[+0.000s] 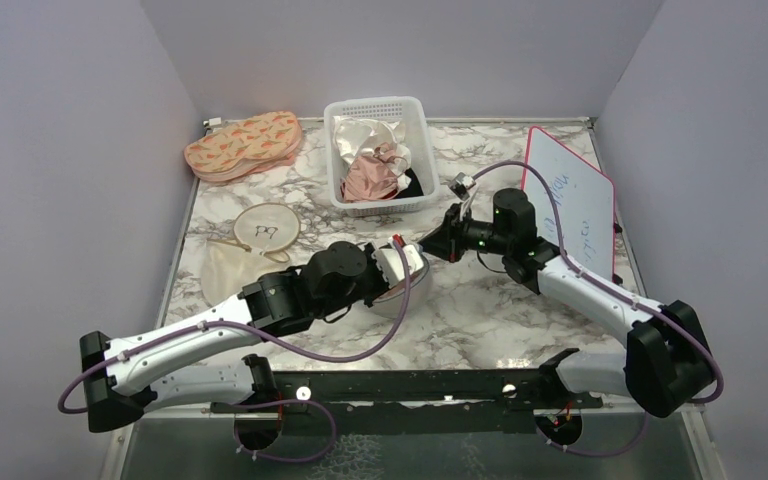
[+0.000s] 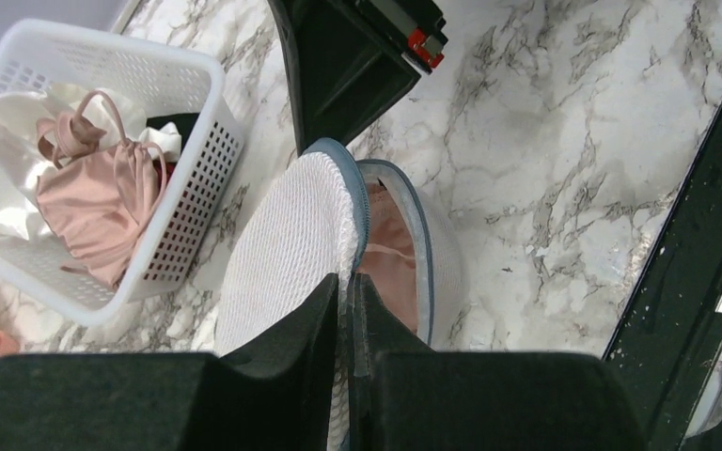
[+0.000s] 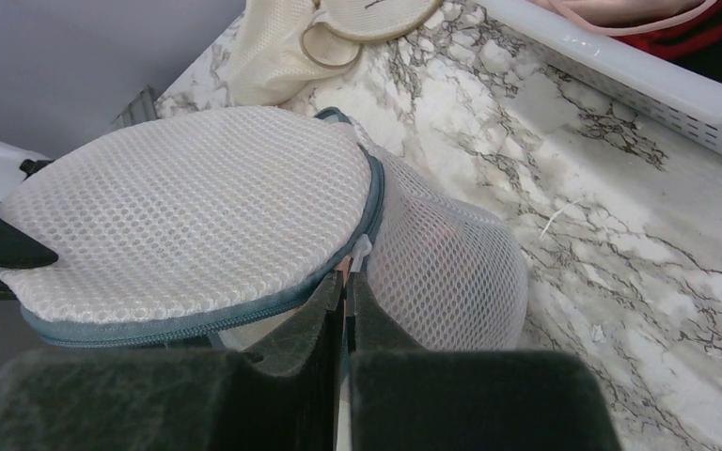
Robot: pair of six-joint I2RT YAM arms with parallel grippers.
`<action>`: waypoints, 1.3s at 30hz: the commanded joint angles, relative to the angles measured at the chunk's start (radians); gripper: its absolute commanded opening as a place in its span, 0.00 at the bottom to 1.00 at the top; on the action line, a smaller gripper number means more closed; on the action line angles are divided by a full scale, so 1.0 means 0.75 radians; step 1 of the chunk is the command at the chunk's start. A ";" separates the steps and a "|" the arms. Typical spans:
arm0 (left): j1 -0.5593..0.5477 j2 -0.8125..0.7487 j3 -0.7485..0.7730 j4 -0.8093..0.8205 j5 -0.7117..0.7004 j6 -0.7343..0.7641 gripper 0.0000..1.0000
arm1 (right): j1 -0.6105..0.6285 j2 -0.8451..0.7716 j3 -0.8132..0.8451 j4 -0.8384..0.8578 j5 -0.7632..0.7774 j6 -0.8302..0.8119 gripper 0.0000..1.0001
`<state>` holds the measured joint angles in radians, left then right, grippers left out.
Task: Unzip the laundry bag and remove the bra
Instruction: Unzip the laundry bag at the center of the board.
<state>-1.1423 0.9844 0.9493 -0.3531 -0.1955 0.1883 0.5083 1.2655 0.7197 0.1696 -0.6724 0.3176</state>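
Note:
The laundry bag lies at the table's centre, its blue-grey zip rim parted and the round mesh lid lifted off the body. Through the gap shows the dusty-pink bra, still inside. My left gripper is shut on the lid's rim. My right gripper is shut on the white zip pull at the rim, where lid and body meet. In the top view both grippers meet over the bag, which the left wrist mostly hides.
A white slotted basket with peach and cream satin cloths stands behind the bag. A cream cloth pouch and a carrot-print cloth lie at the left. A red-edged whiteboard lies at the right.

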 commanded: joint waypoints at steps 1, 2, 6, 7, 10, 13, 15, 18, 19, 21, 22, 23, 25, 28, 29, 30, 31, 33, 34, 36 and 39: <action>-0.006 -0.085 -0.046 -0.041 -0.084 -0.113 0.00 | -0.005 -0.044 0.000 -0.049 0.023 0.002 0.01; -0.006 -0.104 -0.053 -0.040 -0.097 -0.128 0.00 | -0.005 -0.047 0.000 -0.047 0.017 0.008 0.01; -0.006 -0.133 -0.083 -0.047 -0.142 -0.184 0.00 | -0.007 -0.051 -0.002 -0.057 0.000 0.044 0.01; -0.006 -0.128 -0.087 -0.053 -0.141 -0.203 0.00 | -0.005 -0.051 0.001 -0.065 -0.005 0.049 0.01; -0.005 -0.088 -0.091 -0.081 -0.140 -0.269 0.00 | -0.005 -0.055 0.000 -0.090 -0.024 0.066 0.01; -0.006 -0.043 -0.097 -0.114 -0.163 -0.332 0.00 | -0.007 -0.083 -0.008 -0.133 0.002 0.067 0.01; -0.006 -0.024 -0.104 -0.142 -0.191 -0.368 0.00 | -0.005 -0.102 -0.008 -0.164 0.019 0.063 0.01; -0.006 -0.009 -0.122 -0.176 -0.236 -0.415 0.00 | -0.005 -0.114 -0.004 -0.198 0.025 0.074 0.01; -0.006 -0.008 -0.129 -0.182 -0.237 -0.423 0.01 | -0.005 -0.114 -0.007 -0.207 0.026 0.085 0.01; -0.006 -0.001 -0.139 -0.196 -0.240 -0.437 0.06 | -0.005 -0.114 -0.016 -0.213 0.023 0.103 0.01; -0.005 0.003 -0.138 -0.201 -0.250 -0.448 0.10 | -0.005 -0.116 -0.025 -0.209 0.021 0.108 0.01; -0.005 0.009 -0.133 -0.206 -0.254 -0.457 0.17 | -0.005 -0.117 -0.034 -0.204 0.018 0.113 0.01; -0.005 0.020 -0.115 -0.213 -0.259 -0.476 0.31 | -0.005 -0.120 -0.046 -0.196 0.009 0.121 0.01; -0.005 0.035 -0.070 -0.204 -0.233 -0.495 0.51 | -0.006 -0.124 -0.055 -0.191 0.003 0.122 0.01; -0.006 0.043 -0.054 -0.193 -0.220 -0.496 0.56 | -0.005 -0.124 -0.056 -0.192 0.005 0.119 0.01; -0.005 0.051 -0.039 -0.177 -0.202 -0.497 0.60 | -0.006 -0.122 -0.057 -0.193 0.004 0.117 0.01; -0.005 0.063 -0.028 -0.154 -0.182 -0.496 0.63 | -0.005 -0.123 -0.059 -0.193 0.005 0.115 0.01; -0.006 0.098 -0.016 -0.091 -0.151 -0.488 0.68 | -0.006 -0.122 -0.062 -0.192 0.003 0.115 0.01; -0.005 0.108 -0.012 -0.076 -0.140 -0.484 0.69 | -0.005 -0.123 -0.063 -0.192 0.000 0.115 0.01; -0.005 0.151 -0.010 -0.024 -0.134 -0.468 0.70 | -0.005 -0.123 -0.064 -0.189 -0.005 0.117 0.01; -0.005 0.218 -0.002 0.007 -0.140 -0.437 0.68 | -0.004 -0.130 -0.065 -0.189 -0.011 0.118 0.01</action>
<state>-1.1431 1.0916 0.9199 -0.4206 -0.3264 -0.1646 0.5083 1.1954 0.6792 0.0238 -0.6670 0.3992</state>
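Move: The left gripper holds the lid edge of the laundry bag, whose middle is almost straight below it, about 1 cm to its left and 15 cm down. The zipper pull, already in the right gripper's fingers, is some 8 cm ahead of the left hand, 4 cm to its right and 8 cm lower. From the left hand the basket is about 29 cm ahead and 5 cm left, the round hoop 13 cm ahead and 27 cm left, both roughly 20 cm lower. Lower the left gripper about 7 cm towards the bag, drifting 4 cm left while the wrist turns some 15 degrees counter-clockwise and tips down; near the bottom open the fingers wide to release the lid edge, then swing back right and slightly up. Meanwhile keep the zipper pull pinched in the right gripper and ease it back nearly 3 cm, a little down and right, tipping down 10 degrees. ##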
